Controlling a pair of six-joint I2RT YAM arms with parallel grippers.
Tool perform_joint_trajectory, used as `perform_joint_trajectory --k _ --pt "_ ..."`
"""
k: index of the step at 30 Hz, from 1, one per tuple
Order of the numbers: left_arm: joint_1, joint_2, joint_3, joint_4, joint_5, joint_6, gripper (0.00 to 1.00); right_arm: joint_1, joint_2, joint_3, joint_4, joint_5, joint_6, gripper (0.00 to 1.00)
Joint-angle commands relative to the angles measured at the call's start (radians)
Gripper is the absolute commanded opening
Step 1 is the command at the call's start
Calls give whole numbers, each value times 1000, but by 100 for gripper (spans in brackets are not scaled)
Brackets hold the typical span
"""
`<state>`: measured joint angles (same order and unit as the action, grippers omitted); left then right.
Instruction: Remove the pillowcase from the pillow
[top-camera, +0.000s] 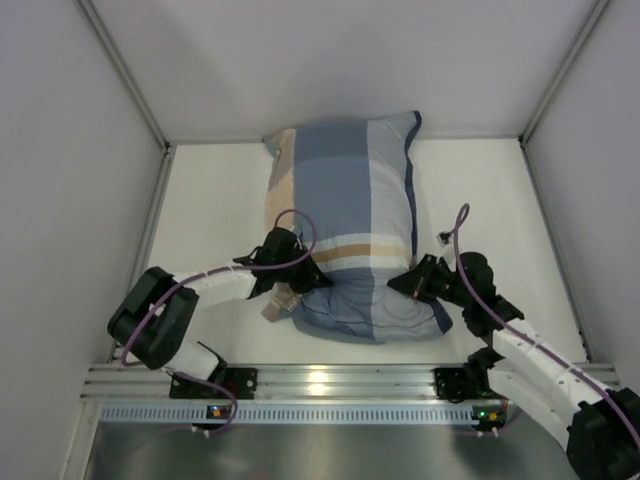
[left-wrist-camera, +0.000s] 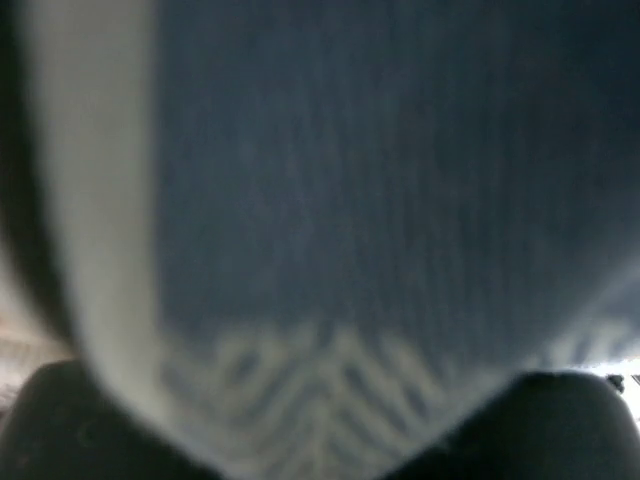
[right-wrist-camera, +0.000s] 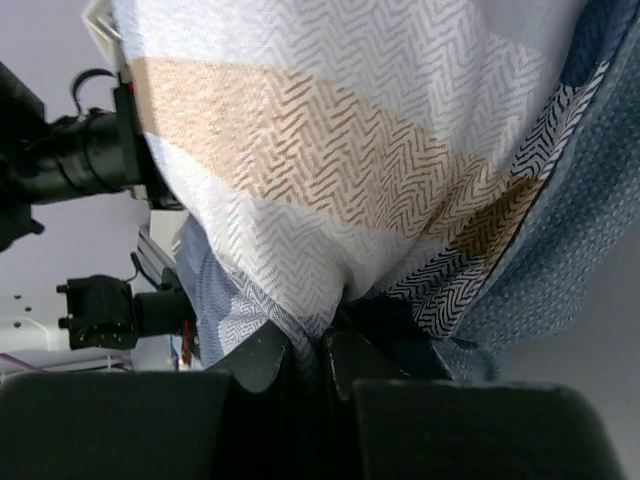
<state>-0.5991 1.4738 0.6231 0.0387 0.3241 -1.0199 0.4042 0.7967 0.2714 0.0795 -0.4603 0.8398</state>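
The pillowcase (top-camera: 350, 210), blue-grey with light blue, white and tan stripes, lies lengthwise on the white table (top-camera: 210, 200), plump with the pillow hidden inside it. My left gripper (top-camera: 297, 283) is pressed into its near left side. In the left wrist view blurred blue cloth (left-wrist-camera: 380, 200) fills the frame and puckers down between the dark fingers (left-wrist-camera: 560, 430). My right gripper (top-camera: 402, 283) is at the near right side. Its fingers (right-wrist-camera: 265, 355) are shut on a pinched fold of the striped cloth (right-wrist-camera: 330, 150).
White walls close in the table at the left, right and back. A metal rail (top-camera: 320, 380) runs along the near edge between the arm bases. The left arm (right-wrist-camera: 70, 160) shows beyond the cloth in the right wrist view.
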Motion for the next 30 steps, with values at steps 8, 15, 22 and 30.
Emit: perform_joint_trajectory --k 8,15,22,30 --pt "-218 434 263 164 -33 -36 0 100 -85 449 -107 12 -68 0" --pt "-312 617 405 354 66 -183 0 448 194 825 -167 176 -168 0" --pt "-295 263 -43 227 -227 -267 62 650 407 945 -224 282 -243 0" --pt "-291 -110 -59 -118 -399 -158 63 609 267 910 -427 780 -260 100"
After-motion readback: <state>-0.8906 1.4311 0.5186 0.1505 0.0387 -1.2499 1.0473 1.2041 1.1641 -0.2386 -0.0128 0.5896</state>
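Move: The pillowcase, still around the pillow, is pinched by both hands near its front. Its middle lies about 15 cm ahead of the left hand, 7 cm to its right and slightly below; from the right hand it is some 15 cm ahead, 13 cm left and 7 cm lower. The case's front-left corner sits about 7 cm back and 11 cm left of the left hand, its front-right corner 10 cm back and 10 cm right of the right hand, both lower. The pillowcase's front is worked from both sides: the left hand drags low to the right about 18 cm, while the right hand lifts, then swings left over it, still rising to some 27 cm up. The left then opens and returns left and back; the right, tilted up, sinks again and opens, both ending free of the cloth. ##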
